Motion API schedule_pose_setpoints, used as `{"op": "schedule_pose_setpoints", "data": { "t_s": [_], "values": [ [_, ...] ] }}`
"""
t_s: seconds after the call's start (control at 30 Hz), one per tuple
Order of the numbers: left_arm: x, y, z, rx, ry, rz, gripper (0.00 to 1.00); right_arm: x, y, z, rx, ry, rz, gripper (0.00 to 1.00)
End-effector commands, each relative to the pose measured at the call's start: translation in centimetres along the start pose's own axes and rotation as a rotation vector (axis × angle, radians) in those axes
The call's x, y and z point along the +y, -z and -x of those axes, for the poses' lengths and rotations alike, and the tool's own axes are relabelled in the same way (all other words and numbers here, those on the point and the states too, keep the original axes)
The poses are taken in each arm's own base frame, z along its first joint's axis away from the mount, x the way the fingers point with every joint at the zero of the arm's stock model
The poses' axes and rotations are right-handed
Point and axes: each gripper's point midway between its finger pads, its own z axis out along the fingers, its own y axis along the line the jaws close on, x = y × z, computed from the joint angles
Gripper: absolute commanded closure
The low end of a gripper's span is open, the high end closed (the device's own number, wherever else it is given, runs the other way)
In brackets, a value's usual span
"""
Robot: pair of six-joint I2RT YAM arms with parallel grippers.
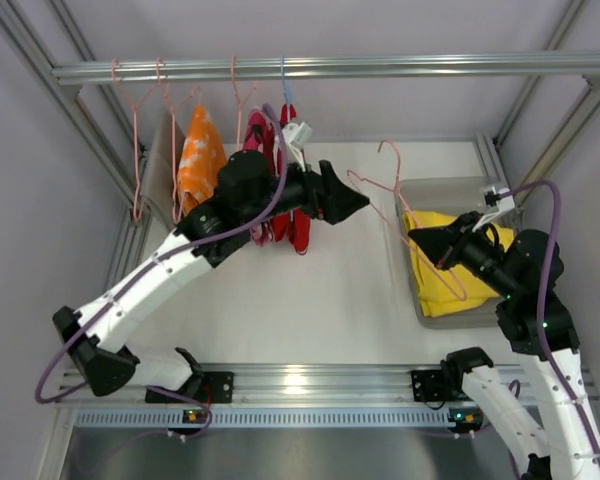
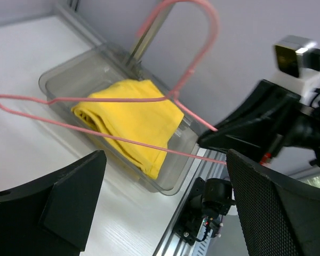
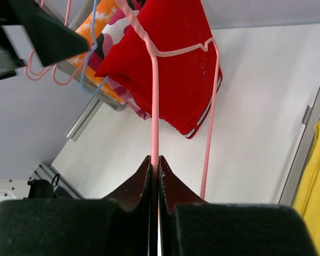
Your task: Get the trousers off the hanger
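The yellow trousers point(image 1: 450, 270) point(image 2: 130, 120) lie folded in a grey bin point(image 1: 440, 185) point(image 2: 69, 72) at the right of the table, off the hanger. The pale pink wire hanger point(image 1: 388, 142) point(image 2: 214, 29) point(image 3: 154, 106) is bare and is held in the air beside and above the bin. My right gripper point(image 1: 412, 236) point(image 3: 154, 159) is shut on one of its wires. My left gripper point(image 1: 355, 205) point(image 2: 165, 202) stands open near the hanger's other end, with nothing between its fingers point(image 2: 48, 208). A strip of the trousers point(image 3: 317, 176) shows at the right edge of the right wrist view.
A metal rail point(image 1: 380, 68) runs across the back and carries several pink hangers, an orange-and-white garment point(image 1: 200, 155), a red garment point(image 3: 170, 58) and a thin blue hanger point(image 3: 87, 69). My left arm reaches across in front of these.
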Motion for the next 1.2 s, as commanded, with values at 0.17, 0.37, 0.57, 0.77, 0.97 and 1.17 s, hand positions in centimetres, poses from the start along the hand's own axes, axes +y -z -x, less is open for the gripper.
{"op": "schedule_pose_setpoints", "data": {
  "t_s": [0.17,0.37,0.57,0.77,0.97,1.17],
  "values": [
    [-3.6,5.6,5.2,-0.2,-0.296,-0.072,0.01,1.2,-0.5,5.2,-0.144,0.017,-0.008,1.0],
    [-1.1,8.8,9.9,-0.332,-0.334,0.104,0.01,2.5,-0.4,11.1,-0.321,0.002,-0.01,1.0],
    [1.2,10.9,12.7,-0.405,-0.283,0.224,0.01,3.4,-1.9,14.3,-0.369,0.01,0.019,1.0],
    [3.3,11.3,12.7,-0.346,-0.202,0.28,0.01,3.3,-5.2,16.4,-0.378,0.024,0.022,1.0],
    [6.1,13.0,13.9,-0.381,-0.202,0.398,0.01,3.3,-8.7,16.2,-0.356,0.066,-0.015,1.0],
    [7.1,14.0,13.4,-0.372,-0.19,0.435,0.01,2.6,-11.4,15.0,-0.365,0.065,-0.087,1.0]
  ]
}}
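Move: The empty pink hanger is still pinched in the right hand; its place on the rail is about 20 cm ahead, 20 above and 7 to the left of that hand. The yellow trousers lie in the tray 8 cm ahead, 9 right and 32 below. From the open left hand, the red trousers on the blue hanger are some 13 cm ahead, 9 left and 12 lower, the pink patterned ones 7 cm farther left of them. The pink hanger, kept pinched by one sloping arm, is raised in the right hand and carried forward about 12 cm to the rail, then lowered a few centimetres and eased left, bringing the hook over the bar. Meanwhile the open left hand rises with a short pull back, then sweeps some 17 cm left and forward past the red trousers' near side, fingers tipping up and turning about 30 degrees counter-clockwise. ##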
